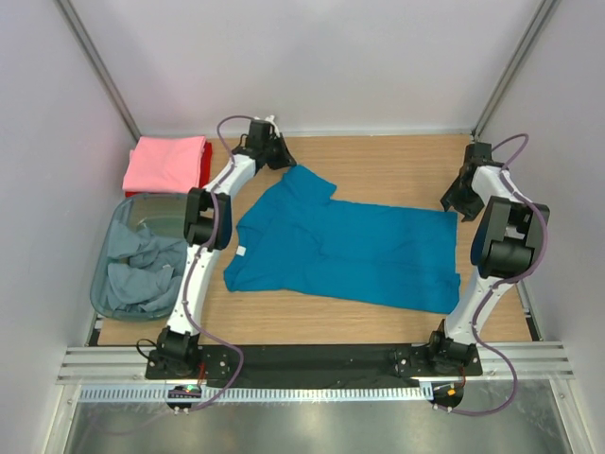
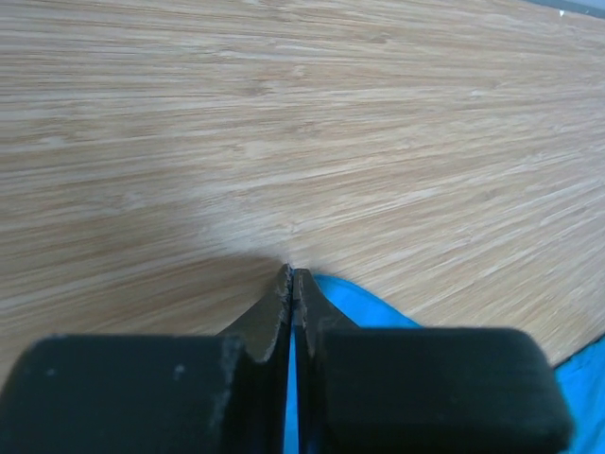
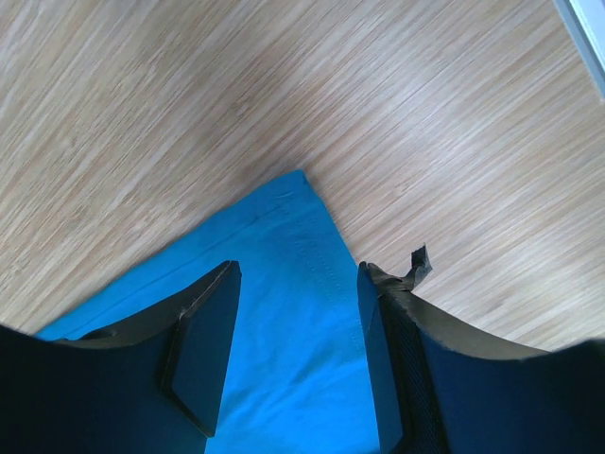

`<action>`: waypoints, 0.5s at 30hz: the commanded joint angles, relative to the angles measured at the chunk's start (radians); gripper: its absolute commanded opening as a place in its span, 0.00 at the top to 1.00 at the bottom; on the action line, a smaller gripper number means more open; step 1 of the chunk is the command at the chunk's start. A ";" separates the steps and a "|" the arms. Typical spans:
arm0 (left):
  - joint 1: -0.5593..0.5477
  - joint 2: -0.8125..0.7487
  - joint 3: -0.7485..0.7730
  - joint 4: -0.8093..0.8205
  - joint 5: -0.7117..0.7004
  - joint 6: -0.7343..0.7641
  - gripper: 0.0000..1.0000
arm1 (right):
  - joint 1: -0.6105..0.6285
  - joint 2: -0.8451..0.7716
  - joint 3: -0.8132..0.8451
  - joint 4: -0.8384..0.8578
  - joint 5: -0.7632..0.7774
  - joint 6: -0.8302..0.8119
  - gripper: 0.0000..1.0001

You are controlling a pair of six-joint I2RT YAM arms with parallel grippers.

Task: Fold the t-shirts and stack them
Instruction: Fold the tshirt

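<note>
A teal blue t-shirt point(image 1: 350, 246) lies spread flat across the middle of the table, its collar end to the left. My left gripper point(image 1: 284, 159) is at the shirt's far left sleeve. In the left wrist view it point(image 2: 291, 272) is shut on nothing, with the edge of the teal cloth point(image 2: 378, 312) just below its fingers. My right gripper point(image 1: 458, 203) is over the shirt's far right hem corner. It point(image 3: 298, 270) stands open, and the teal corner point(image 3: 284, 312) lies between its fingers. A folded pink t-shirt point(image 1: 165, 163) rests on a red one point(image 1: 207, 166) at the far left.
A translucent grey-blue bin point(image 1: 106, 257) at the left edge holds crumpled pale grey-blue t-shirts point(image 1: 142, 270). Bare wood point(image 1: 397, 170) runs behind the teal shirt. White walls and metal posts close in the back and sides.
</note>
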 commanded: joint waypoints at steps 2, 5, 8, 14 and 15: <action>-0.002 -0.159 -0.037 0.004 -0.067 0.065 0.73 | -0.004 -0.031 0.024 0.010 -0.005 -0.016 0.40; -0.004 -0.178 -0.051 0.032 -0.084 0.069 0.62 | -0.004 -0.037 0.013 0.016 -0.006 -0.022 0.40; -0.002 -0.159 -0.042 0.035 -0.084 0.074 0.58 | -0.006 -0.039 0.011 0.019 -0.011 -0.026 0.41; -0.010 -0.121 -0.059 0.012 -0.069 0.063 0.60 | -0.007 -0.037 0.025 0.022 -0.014 -0.026 0.41; -0.013 -0.115 -0.067 0.012 -0.072 0.066 0.60 | -0.007 -0.034 0.030 0.022 -0.011 -0.026 0.41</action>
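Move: The t-shirt's far-left sleeve corner lies right at the left hand's shut fingertips, roughly 1 cm to their right and 1 cm below. The sleeve's other corner is about 12 cm right and 8 cm back; the folded pink stack sits some 35 cm to the left, level with the hand. From the right hand, the far-left sleeve corner is about 14 cm ahead, 42 cm left and 4 cm below. The sleeve corner is left on the table as the left hand opens its shut fingers to somewhat under half and rises about 4.5 cm from the cloth, drifting some 1 cm left and tipping the fingers up slightly. The fingers end spread above the corner, still pointing forward and to the right. Most of the rise comes after the fingers have begun to part. ##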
